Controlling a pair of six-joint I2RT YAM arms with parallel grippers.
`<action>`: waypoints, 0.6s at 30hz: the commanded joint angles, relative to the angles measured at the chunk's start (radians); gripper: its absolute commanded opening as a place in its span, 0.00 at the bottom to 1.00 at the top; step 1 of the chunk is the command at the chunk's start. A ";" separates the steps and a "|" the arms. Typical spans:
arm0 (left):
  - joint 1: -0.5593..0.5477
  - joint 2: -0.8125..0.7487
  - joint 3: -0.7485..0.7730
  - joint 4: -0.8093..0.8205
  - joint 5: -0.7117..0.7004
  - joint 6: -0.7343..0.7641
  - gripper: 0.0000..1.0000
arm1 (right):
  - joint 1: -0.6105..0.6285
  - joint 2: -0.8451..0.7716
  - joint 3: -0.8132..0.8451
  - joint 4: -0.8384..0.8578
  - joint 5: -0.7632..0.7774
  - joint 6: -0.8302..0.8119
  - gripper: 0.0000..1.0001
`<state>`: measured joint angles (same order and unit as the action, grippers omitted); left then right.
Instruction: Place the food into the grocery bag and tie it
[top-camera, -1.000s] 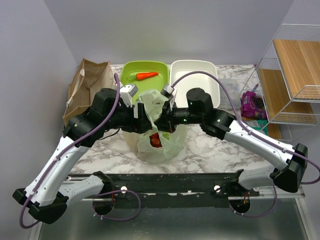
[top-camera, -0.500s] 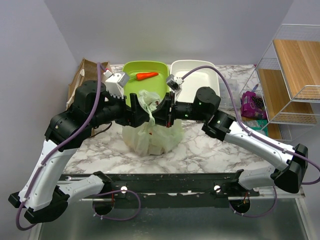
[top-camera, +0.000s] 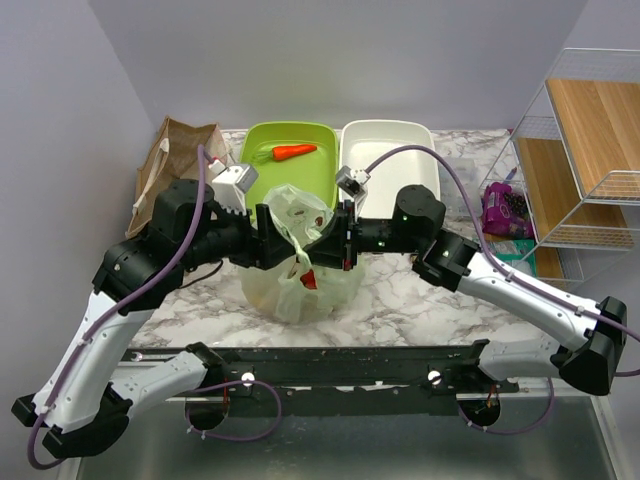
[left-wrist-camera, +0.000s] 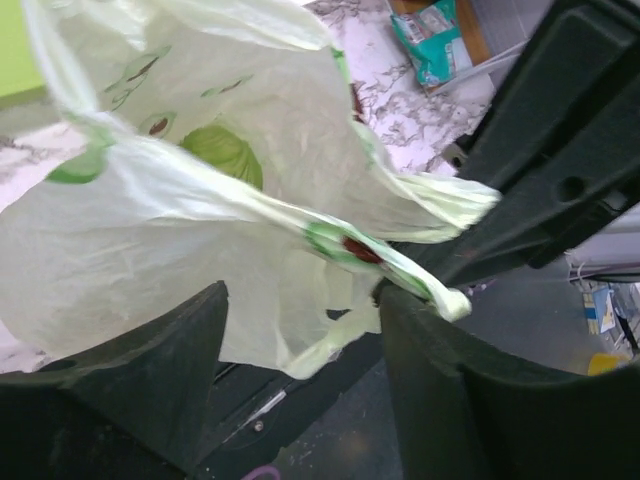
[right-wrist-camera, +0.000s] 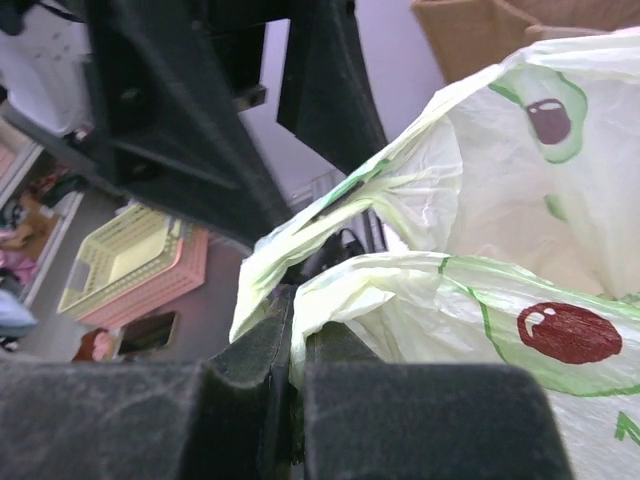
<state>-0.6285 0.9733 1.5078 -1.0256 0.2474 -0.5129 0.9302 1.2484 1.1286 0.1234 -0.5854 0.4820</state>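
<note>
The grocery bag (top-camera: 300, 275) stands between both arms, pale green with avocado prints, its top drawn up into a loop. Red food (top-camera: 308, 280) shows through its front; a green rounded shape (left-wrist-camera: 226, 150) shows through the film. My right gripper (top-camera: 338, 238) is shut on a bunched handle of the bag (right-wrist-camera: 400, 290), the plastic pinched between the pads at the gripper's tip (right-wrist-camera: 297, 310). My left gripper (left-wrist-camera: 300, 300) is open at the bag's left side (top-camera: 272, 232). A twisted handle strip (left-wrist-camera: 380, 255) lies over its right fingertip (left-wrist-camera: 420, 330), with nothing clamped.
Behind the bag sit a lime-green bin (top-camera: 255, 140) holding a carrot (top-camera: 295, 152) and a white bin (top-camera: 420, 135). A brown paper bag (top-camera: 175, 160) stands at the back left. A purple packet (top-camera: 505, 207) and a wire shelf rack (top-camera: 590, 150) are on the right.
The left arm moved up and its jaws narrowed a little. The bag's top was lifted and pulled into a loop between the grippers. The right gripper stayed shut.
</note>
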 joint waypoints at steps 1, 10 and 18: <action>0.006 -0.083 -0.108 0.045 0.047 0.002 0.58 | 0.019 -0.037 -0.012 -0.080 -0.134 0.004 0.01; 0.006 -0.146 -0.202 0.106 0.125 0.040 0.40 | 0.020 -0.081 -0.047 -0.097 -0.217 -0.087 0.01; 0.004 -0.196 -0.231 0.106 0.323 0.158 0.38 | 0.020 -0.026 -0.045 -0.097 -0.288 -0.037 0.01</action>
<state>-0.6258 0.8295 1.3090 -0.9562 0.4091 -0.4412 0.9436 1.1927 1.0912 0.0448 -0.8028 0.4267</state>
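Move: Just off the left fingertips, the gathered bag handle lies about 5 cm to the left hand's right, 3 cm back and slightly lower, where the shut right fingers already pinch it. Inside the bag, some 15 cm below the left hand, are the tomatoes, 5 cm to its right and 2 cm back, and the cabbage, about 10 cm to its right and 3 cm ahead. The green tray stands roughly 27 cm ahead. Drawing the pinched bag handle about 5 cm back and slightly right, the right hand keeps its hold and swings some 15 degrees counter-clockwise. Beside it the left hand goes back about 4 cm, dipping 3 cm on the way, turns a little clockwise late on, and closes its fingers to roughly half their earlier gap behind the handle strip, without shutting. ##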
